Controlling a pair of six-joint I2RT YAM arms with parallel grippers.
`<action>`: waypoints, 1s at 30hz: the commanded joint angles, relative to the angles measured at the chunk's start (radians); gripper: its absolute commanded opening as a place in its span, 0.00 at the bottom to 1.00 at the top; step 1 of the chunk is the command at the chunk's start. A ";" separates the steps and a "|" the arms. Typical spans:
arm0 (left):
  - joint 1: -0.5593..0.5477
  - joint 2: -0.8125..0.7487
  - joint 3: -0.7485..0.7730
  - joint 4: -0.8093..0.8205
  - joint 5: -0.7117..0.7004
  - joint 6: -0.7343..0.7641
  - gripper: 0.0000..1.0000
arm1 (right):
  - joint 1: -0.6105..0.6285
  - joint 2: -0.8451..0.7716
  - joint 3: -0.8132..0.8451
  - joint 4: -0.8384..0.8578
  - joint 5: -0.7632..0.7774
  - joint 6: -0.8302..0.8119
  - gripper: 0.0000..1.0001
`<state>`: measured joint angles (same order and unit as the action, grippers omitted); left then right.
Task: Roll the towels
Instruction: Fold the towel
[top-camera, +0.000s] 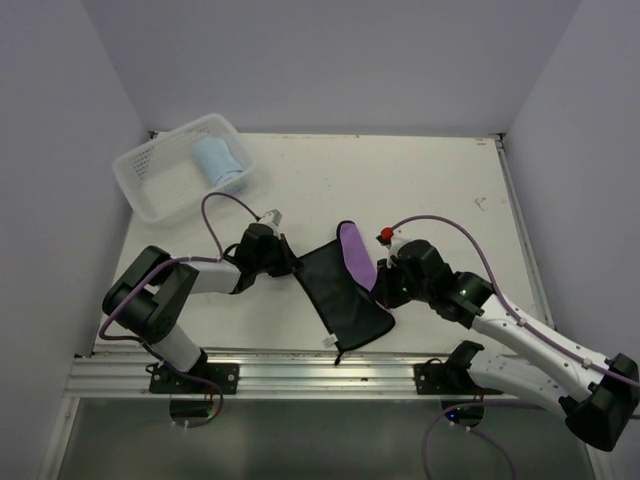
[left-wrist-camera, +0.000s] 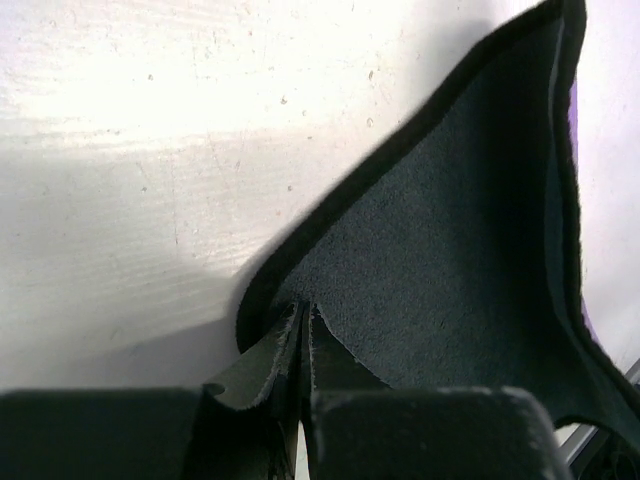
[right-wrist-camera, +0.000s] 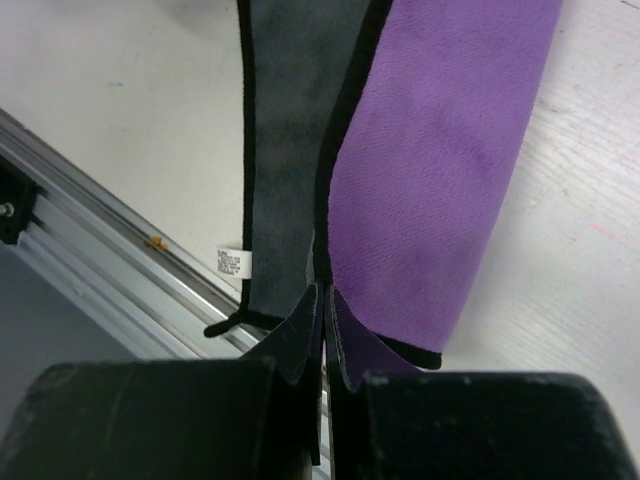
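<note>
A purple towel (top-camera: 340, 295) lies dark grey face up at the table's front middle, its right side folded over so the purple back (top-camera: 357, 250) shows. My left gripper (top-camera: 295, 262) is shut on the towel's upper left corner; the left wrist view shows the jaws (left-wrist-camera: 303, 315) pinching the dark cloth (left-wrist-camera: 450, 250). At the fold on the right edge my right gripper (top-camera: 380, 290) is shut too, its jaws (right-wrist-camera: 325, 295) closed where the grey face (right-wrist-camera: 285, 130) meets the purple flap (right-wrist-camera: 440, 160). A light blue towel (top-camera: 218, 160) sits rolled in the basket.
The white lattice basket (top-camera: 150, 205) stands at the back left of the table. An aluminium rail (top-camera: 300, 372) runs along the table's front edge, just below the towel's lower corner. A small white label (right-wrist-camera: 232, 263) hangs at the towel's near edge.
</note>
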<state>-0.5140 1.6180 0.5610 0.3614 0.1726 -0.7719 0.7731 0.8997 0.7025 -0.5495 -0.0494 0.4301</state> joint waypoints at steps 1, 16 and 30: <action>-0.004 0.046 0.011 -0.035 -0.064 0.011 0.06 | 0.028 -0.038 0.028 -0.017 -0.053 0.035 0.00; -0.004 0.049 0.073 -0.084 -0.081 0.046 0.05 | 0.330 0.071 -0.005 0.135 0.048 0.113 0.00; -0.004 0.034 0.066 -0.087 -0.084 0.046 0.05 | 0.514 0.269 0.045 0.329 0.108 0.176 0.00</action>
<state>-0.5167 1.6516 0.6205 0.3271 0.1402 -0.7639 1.2697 1.1404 0.6998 -0.3130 0.0345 0.5724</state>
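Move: The right hand already holds the towel's lifted, black-trimmed edge, and the towel's near-left corner with the loop lies about 6 cm back, 8 cm left and 12 cm below. The white tag is some 3 cm back, 9 cm left, 12 cm down. From the left hand, already down on the far-left corner, the loop corner is roughly 17 cm back, 9 cm right and barely lower. Right keeps its towel edge, swinging about 10 cm left and 9 back, while left holds its corner. ##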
